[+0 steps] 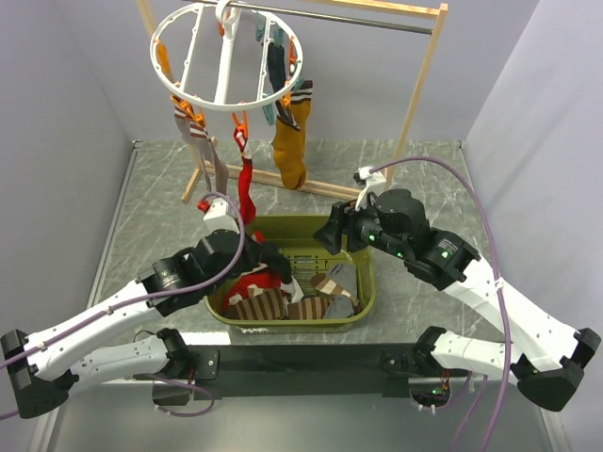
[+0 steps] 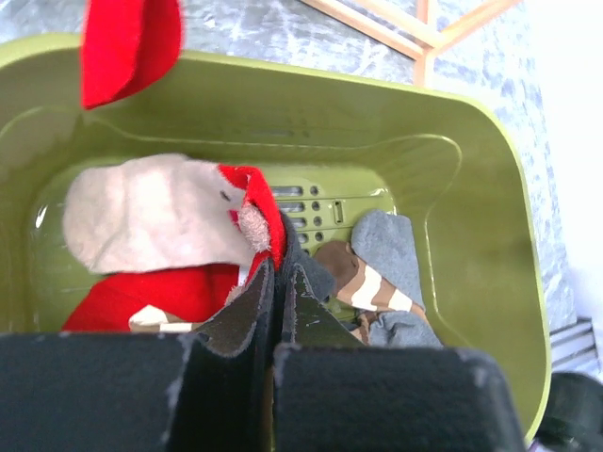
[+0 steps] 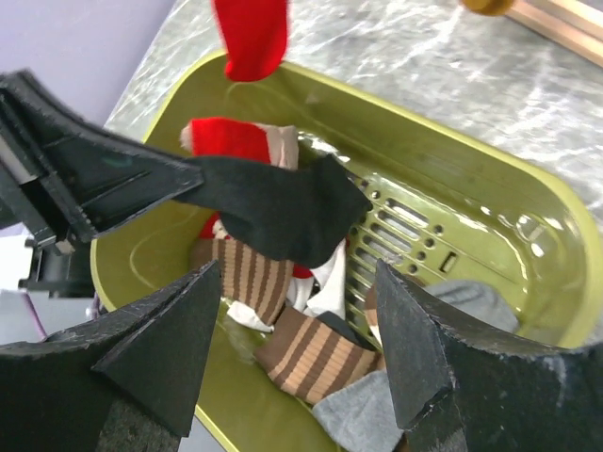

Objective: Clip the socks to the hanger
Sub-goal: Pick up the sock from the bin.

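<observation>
The white ring hanger (image 1: 227, 71) hangs at the top with socks clipped on: a striped one (image 1: 200, 132), a red one (image 1: 246, 188), a mustard one (image 1: 290, 146). My left gripper (image 1: 269, 258) is over the green basket (image 1: 367, 282), shut on a dark navy sock (image 2: 306, 266) that droops from its fingertips (image 3: 283, 212). My right gripper (image 1: 332, 232) is open and empty over the basket's far right side, its jaws wide (image 3: 297, 320) above brown-tan striped socks (image 3: 320, 353) and a grey sock (image 3: 367, 414). A red sock with a pale toe (image 2: 160, 212) lies in the basket.
The wooden rack frame (image 1: 419, 85) with a metal rod carries the hanger and stands behind the basket. The basket's tall olive rim (image 3: 528, 188) is below both grippers. The hanging red sock's toe (image 2: 127, 47) dangles just above the basket's far left edge.
</observation>
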### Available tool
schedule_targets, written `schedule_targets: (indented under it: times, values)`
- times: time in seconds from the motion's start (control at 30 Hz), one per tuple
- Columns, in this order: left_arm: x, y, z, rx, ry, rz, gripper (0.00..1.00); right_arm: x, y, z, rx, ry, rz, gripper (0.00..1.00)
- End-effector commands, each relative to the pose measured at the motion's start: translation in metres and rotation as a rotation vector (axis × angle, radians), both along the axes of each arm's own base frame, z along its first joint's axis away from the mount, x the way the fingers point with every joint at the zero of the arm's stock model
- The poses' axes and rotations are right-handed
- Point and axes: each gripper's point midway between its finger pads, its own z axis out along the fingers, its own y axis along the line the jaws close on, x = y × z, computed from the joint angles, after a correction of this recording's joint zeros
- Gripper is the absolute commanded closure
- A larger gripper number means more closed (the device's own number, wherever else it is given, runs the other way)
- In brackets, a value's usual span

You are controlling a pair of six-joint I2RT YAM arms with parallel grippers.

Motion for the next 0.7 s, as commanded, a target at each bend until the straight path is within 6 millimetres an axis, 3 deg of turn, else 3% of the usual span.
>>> schedule_targets:
  times: [0.0, 0.17, 0.23, 0.27, 0.3, 0.37, 0.4, 0.43, 0.5, 0.53, 0.6, 0.67]
  values:
    - [0.002, -0.014, 0.019, -0.014, -0.084, -0.087, 1.00, -0.003, 0.017, 0.006, 0.024, -0.048, 0.075, 0.28]
    - [0.002, -0.038, 0.039, 0.009, -0.124, -0.206, 0.99, 0.006, 0.004, 0.004, 0.017, -0.054, -0.027, 0.28]
    - [0.002, -0.053, 0.035, 0.056, -0.118, -0.254, 0.99, 0.007, -0.004, 0.000, 0.000, -0.036, -0.070, 0.27]
    - [-0.003, -0.064, 0.043, 0.056, -0.130, -0.290, 0.99, 0.009, -0.010, -0.002, -0.018, -0.038, -0.101, 0.27]
    - [-0.004, -0.074, 0.032, 0.097, -0.108, -0.312, 0.99, 0.010, -0.013, -0.004, -0.028, -0.033, -0.116, 0.27]
    - [-0.015, -0.094, 0.033, 0.129, -0.110, -0.388, 0.93, 0.008, -0.021, -0.010, -0.051, -0.014, -0.143, 0.27]
    - [-0.017, -0.101, 0.018, 0.176, -0.075, -0.406, 0.89, 0.007, -0.022, -0.010, -0.049, -0.009, -0.145, 0.27]
    - [-0.018, -0.106, 0.015, 0.187, -0.064, -0.411, 0.69, 0.004, -0.025, -0.012, -0.051, -0.002, -0.146, 0.27]
    - [-0.018, -0.108, 0.013, 0.198, -0.047, -0.387, 0.51, 0.002, -0.030, -0.013, -0.053, -0.001, -0.161, 0.26]
    - [-0.018, -0.104, 0.011, 0.192, -0.026, -0.352, 0.31, 0.000, -0.034, -0.011, -0.046, -0.001, -0.170, 0.26]
    - [-0.012, -0.088, 0.015, 0.187, -0.033, -0.269, 0.13, -0.001, -0.039, -0.011, -0.052, -0.004, -0.185, 0.25]
    - [-0.012, -0.076, 0.011, 0.184, -0.013, -0.226, 0.06, -0.003, -0.044, -0.012, -0.066, -0.005, -0.187, 0.25]
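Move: The dark sock bunched with red cloth is already off the pile, hanging about 4 cm under the left fingers and 2 cm right, 1 cm back. The bin spot it goes to is about 11 cm right, 2 cm back and 15 cm down. The grey sock lies 6 cm right of that spot and 2 cm farther out, the striped sock 5 cm nearer the base and 1 cm left. From the right hand the spot is some 5 cm left, 3 cm back, 20 cm below. The dark sock with its red cloth is carried by the left hand to the right across the bin, about 10 cm at nearly level height, as the wrist turns some 20 degrees clockwise and rolls left side up. Near the end the shut fingers open wide and let go over the right-middle of the pile. The right hand, still open, drifts about 3 cm right and 2 cm down. ##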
